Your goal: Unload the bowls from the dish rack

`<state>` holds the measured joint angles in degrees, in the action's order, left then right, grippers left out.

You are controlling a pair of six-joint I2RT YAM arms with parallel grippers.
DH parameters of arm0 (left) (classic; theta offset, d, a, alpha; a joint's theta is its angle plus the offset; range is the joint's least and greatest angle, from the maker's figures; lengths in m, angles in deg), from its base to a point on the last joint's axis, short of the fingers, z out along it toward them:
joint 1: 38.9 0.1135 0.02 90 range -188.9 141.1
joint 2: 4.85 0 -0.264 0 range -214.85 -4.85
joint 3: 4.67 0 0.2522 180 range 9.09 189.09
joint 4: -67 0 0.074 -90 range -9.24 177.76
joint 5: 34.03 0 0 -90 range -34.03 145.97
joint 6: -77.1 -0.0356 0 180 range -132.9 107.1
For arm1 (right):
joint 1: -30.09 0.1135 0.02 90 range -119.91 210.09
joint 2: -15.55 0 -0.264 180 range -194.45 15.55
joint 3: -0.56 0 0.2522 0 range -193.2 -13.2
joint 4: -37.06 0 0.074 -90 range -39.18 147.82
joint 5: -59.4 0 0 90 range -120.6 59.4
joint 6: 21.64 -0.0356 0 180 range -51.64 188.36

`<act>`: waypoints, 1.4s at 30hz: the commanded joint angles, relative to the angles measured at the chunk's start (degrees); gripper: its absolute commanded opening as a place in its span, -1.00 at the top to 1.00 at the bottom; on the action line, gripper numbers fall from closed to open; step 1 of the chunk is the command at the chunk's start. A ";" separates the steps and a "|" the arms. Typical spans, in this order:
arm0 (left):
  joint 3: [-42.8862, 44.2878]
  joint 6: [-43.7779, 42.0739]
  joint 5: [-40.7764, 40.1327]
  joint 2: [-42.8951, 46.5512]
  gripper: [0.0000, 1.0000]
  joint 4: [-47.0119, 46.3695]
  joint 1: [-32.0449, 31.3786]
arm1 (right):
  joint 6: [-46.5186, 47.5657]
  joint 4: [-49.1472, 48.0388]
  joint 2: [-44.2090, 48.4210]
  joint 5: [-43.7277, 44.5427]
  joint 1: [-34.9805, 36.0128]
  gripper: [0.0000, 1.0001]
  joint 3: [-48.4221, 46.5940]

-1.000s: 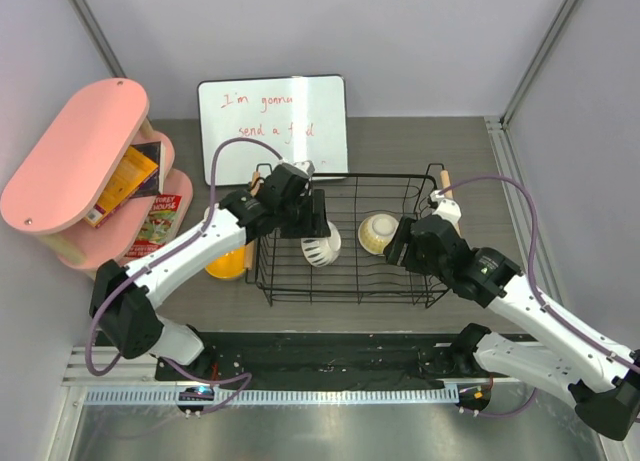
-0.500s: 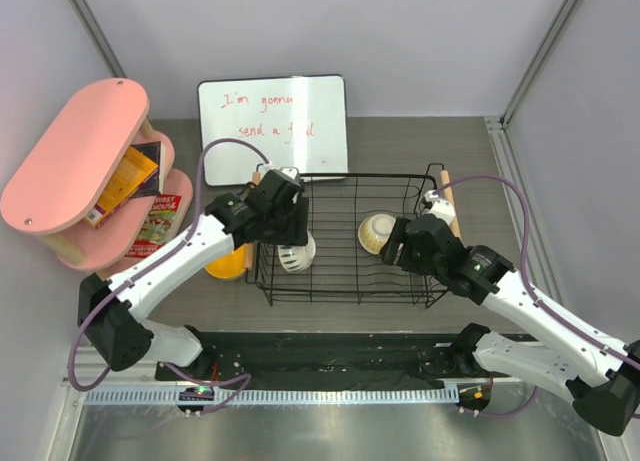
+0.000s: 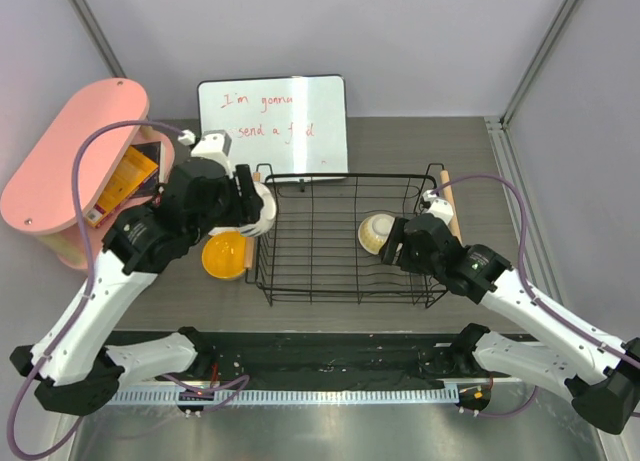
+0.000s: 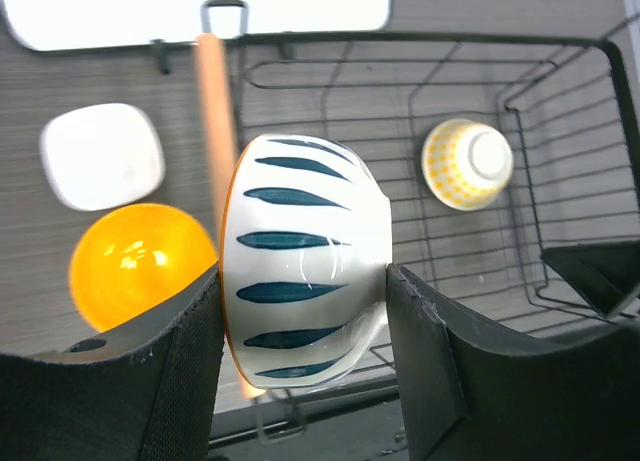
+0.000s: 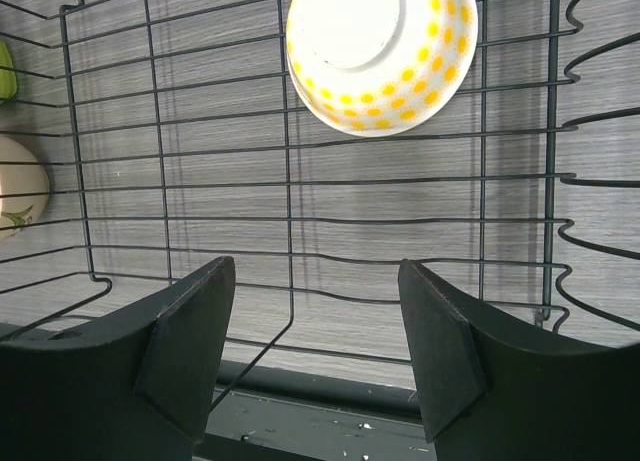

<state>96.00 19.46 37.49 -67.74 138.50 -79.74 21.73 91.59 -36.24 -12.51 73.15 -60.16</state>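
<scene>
A white bowl with teal leaf stripes [image 4: 300, 261] is held on its side above the dish rack's left wooden handle [image 4: 215, 111], with my left gripper [image 4: 305, 311] shut on it. From above, the left gripper [image 3: 255, 209] hangs at the black wire dish rack's [image 3: 345, 303] left rim. A yellow-dotted bowl [image 3: 377, 231] lies upside down in the rack's right half. My right gripper [image 3: 397, 243] is open right beside it, its fingers empty [image 5: 315, 321] just short of that bowl [image 5: 380, 51]. An orange bowl [image 3: 225, 254] sits on the table left of the rack.
A white rounded-square dish [image 4: 102, 153] lies on the table behind the orange bowl [image 4: 135, 261]. A whiteboard [image 3: 272, 121] leans behind the rack. A pink oval shelf [image 3: 70, 151] with books stands at the far left. A beige bowl [image 5: 20, 196] shows outside the rack wall.
My left arm has lifted the striped bowl out of the rack and carried it left, over the left handle. The right gripper has barely moved.
</scene>
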 commanded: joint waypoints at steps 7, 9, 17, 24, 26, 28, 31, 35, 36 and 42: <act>1.59 1.57 -25.54 9.27 1.00 11.78 0.41 | 0.76 -2.89 -0.24 0.02 0.09 -0.45 0.64; 1.42 1.74 -28.35 10.16 1.00 11.87 0.41 | 0.49 -4.03 -0.59 -1.03 0.08 -0.44 0.90; -3.32 0.25 -31.45 1.82 1.00 14.16 1.99 | 0.05 -6.06 -1.56 -2.44 0.09 -0.44 0.99; -12.91 -1.95 -21.96 1.11 1.00 1.24 7.87 | -0.04 -5.97 0.29 -2.27 0.09 -0.44 1.96; -13.52 -2.21 -21.25 0.32 1.00 0.80 9.55 | 0.14 -6.06 0.11 -2.35 0.09 -0.44 1.96; -14.49 -2.12 -20.02 0.23 1.00 0.10 11.04 | 0.49 -5.97 -0.68 -2.35 0.09 -0.44 1.43; -15.81 -2.56 -16.95 1.63 1.00 -1.39 13.50 | 1.28 -6.06 -1.91 -2.53 0.09 -0.44 0.47; -17.30 -3.35 -12.74 2.34 1.00 -1.92 17.63 | 1.54 -6.49 -2.35 -2.44 0.09 -0.44 0.38; -17.65 -3.36 -11.76 2.42 1.00 -1.84 18.77 | 1.63 -6.58 -2.35 -2.70 0.09 -0.44 0.55; -20.99 -2.74 -8.68 4.18 1.00 -2.80 20.45 | 1.90 -6.93 -3.23 -3.14 0.09 -0.44 1.25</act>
<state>76.13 16.77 25.62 -65.53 138.37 -60.25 22.76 86.81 -39.21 -15.46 73.13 -58.19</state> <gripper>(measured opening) 0.002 0.722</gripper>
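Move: The striped white bowl is already held high in the left fingers; the bare table spot where it ends up lies about 19 cm to that hand's left, level with it fore and aft, roughly 31 cm below. The orange bowl stands about 12 cm left and 5 cm ahead, the square white bowl 12 cm left and 14 cm ahead, both some 30 cm below. From the right hand, that spot is about 44 cm left, 3 cm ahead, 15 cm down. The striped bowl is carried by the left hand some 12 cm quickly to the left, off the rack's side and a little back, the hand turning counter-clockwise. Still high over the table, the fingers lose the bowl and snap fully shut; then the empty hand sinks about 13 cm and eases forward towards the orange bowl, touching nothing. ##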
